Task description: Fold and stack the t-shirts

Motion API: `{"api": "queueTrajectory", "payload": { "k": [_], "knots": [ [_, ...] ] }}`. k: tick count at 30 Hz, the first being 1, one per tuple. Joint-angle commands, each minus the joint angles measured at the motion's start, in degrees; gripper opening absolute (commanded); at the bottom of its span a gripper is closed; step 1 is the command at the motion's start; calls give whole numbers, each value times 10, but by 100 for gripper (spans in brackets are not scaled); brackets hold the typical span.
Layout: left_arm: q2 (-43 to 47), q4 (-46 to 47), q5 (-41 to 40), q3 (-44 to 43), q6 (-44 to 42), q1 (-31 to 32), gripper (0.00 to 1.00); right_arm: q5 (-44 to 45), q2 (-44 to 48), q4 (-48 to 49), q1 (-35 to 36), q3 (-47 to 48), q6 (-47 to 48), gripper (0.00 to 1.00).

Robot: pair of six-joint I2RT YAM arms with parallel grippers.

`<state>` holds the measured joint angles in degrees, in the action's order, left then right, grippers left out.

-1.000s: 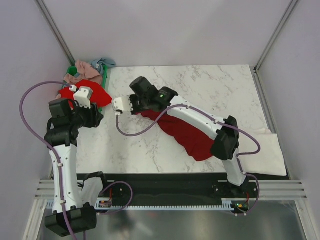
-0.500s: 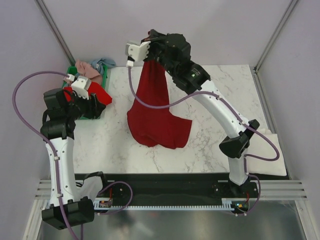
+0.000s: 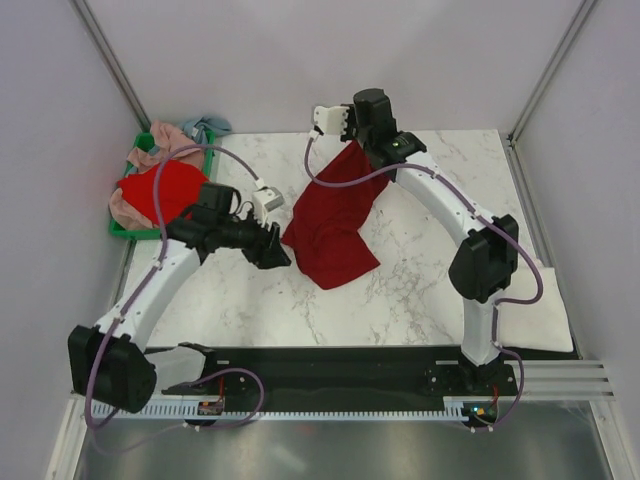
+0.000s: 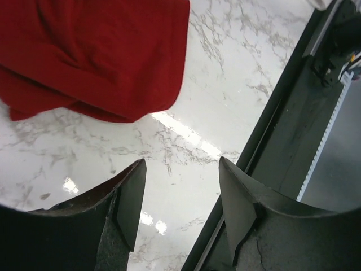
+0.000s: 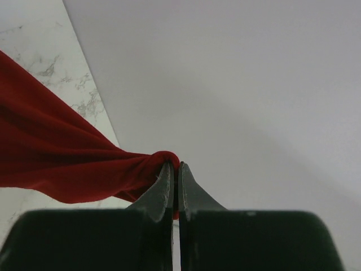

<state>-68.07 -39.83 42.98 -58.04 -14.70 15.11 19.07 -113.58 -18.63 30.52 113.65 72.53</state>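
The dark crimson t-shirt [image 3: 330,225] trails from the back of the marble table toward the middle, its lower part bunched on the surface. My right gripper [image 3: 355,146] is shut on the shirt's upper end near the back edge. In the right wrist view its jaws [image 5: 175,169] pinch a fold of the crimson cloth [image 5: 56,164]. My left gripper [image 3: 282,257] stands open just left of the shirt's lower edge, holding nothing. In the left wrist view its fingers [image 4: 131,197] frame bare marble, with the crimson shirt [image 4: 96,56] lying beyond them.
A green crate [image 3: 118,228] at the back left holds a bright red shirt [image 3: 165,190], a pink one [image 3: 150,140] and a light blue one [image 3: 207,125]. A cream-white cloth [image 3: 530,300] lies at the right front. The black rail [image 4: 293,113] runs along the near edge.
My left arm swung from the crate to the middle of the table, its jaws opening wider. My right arm carried the crimson shirt higher and to the right.
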Motion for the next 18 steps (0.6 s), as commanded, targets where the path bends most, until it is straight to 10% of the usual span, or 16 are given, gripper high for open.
{"api": "queueTrajectory", "payload": {
  "k": [1,18],
  "knots": [
    [-49,42,-42,-32,-14,74,62,41,3,14,-14,6,-39,0],
    [-488,18,-278,-376,1,339,59,33,9,-1,-147,-75,-101,0]
  ]
}}
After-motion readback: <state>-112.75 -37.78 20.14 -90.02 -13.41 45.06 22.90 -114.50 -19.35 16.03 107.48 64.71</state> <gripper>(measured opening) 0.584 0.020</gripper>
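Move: The right near corner of the dark red t-shirt's lower end lies about 22 cm to the left gripper's right, some 5 cm farther out and 18 cm below. The shirt's nearest corner is about 10 cm to that gripper's right, level with it fore and aft. From the right gripper, which holds the far end aloft, the right near corner is some 26 cm back, 2 cm to the right and 32 cm down; the white cloth lies 38 cm back, 36 cm to the right. Bring the open left gripper about 18 cm to the right and 10 cm down, easing slightly forward, over the t-shirt's lower end towards its right near corner, tipping the fingers some 20 degrees more steeply down and swinging them clockwise. Meanwhile keep the right gripper shut on the far end and carry it about 15 cm right and some 6 cm lower, turning clockwise about 20 degrees. ##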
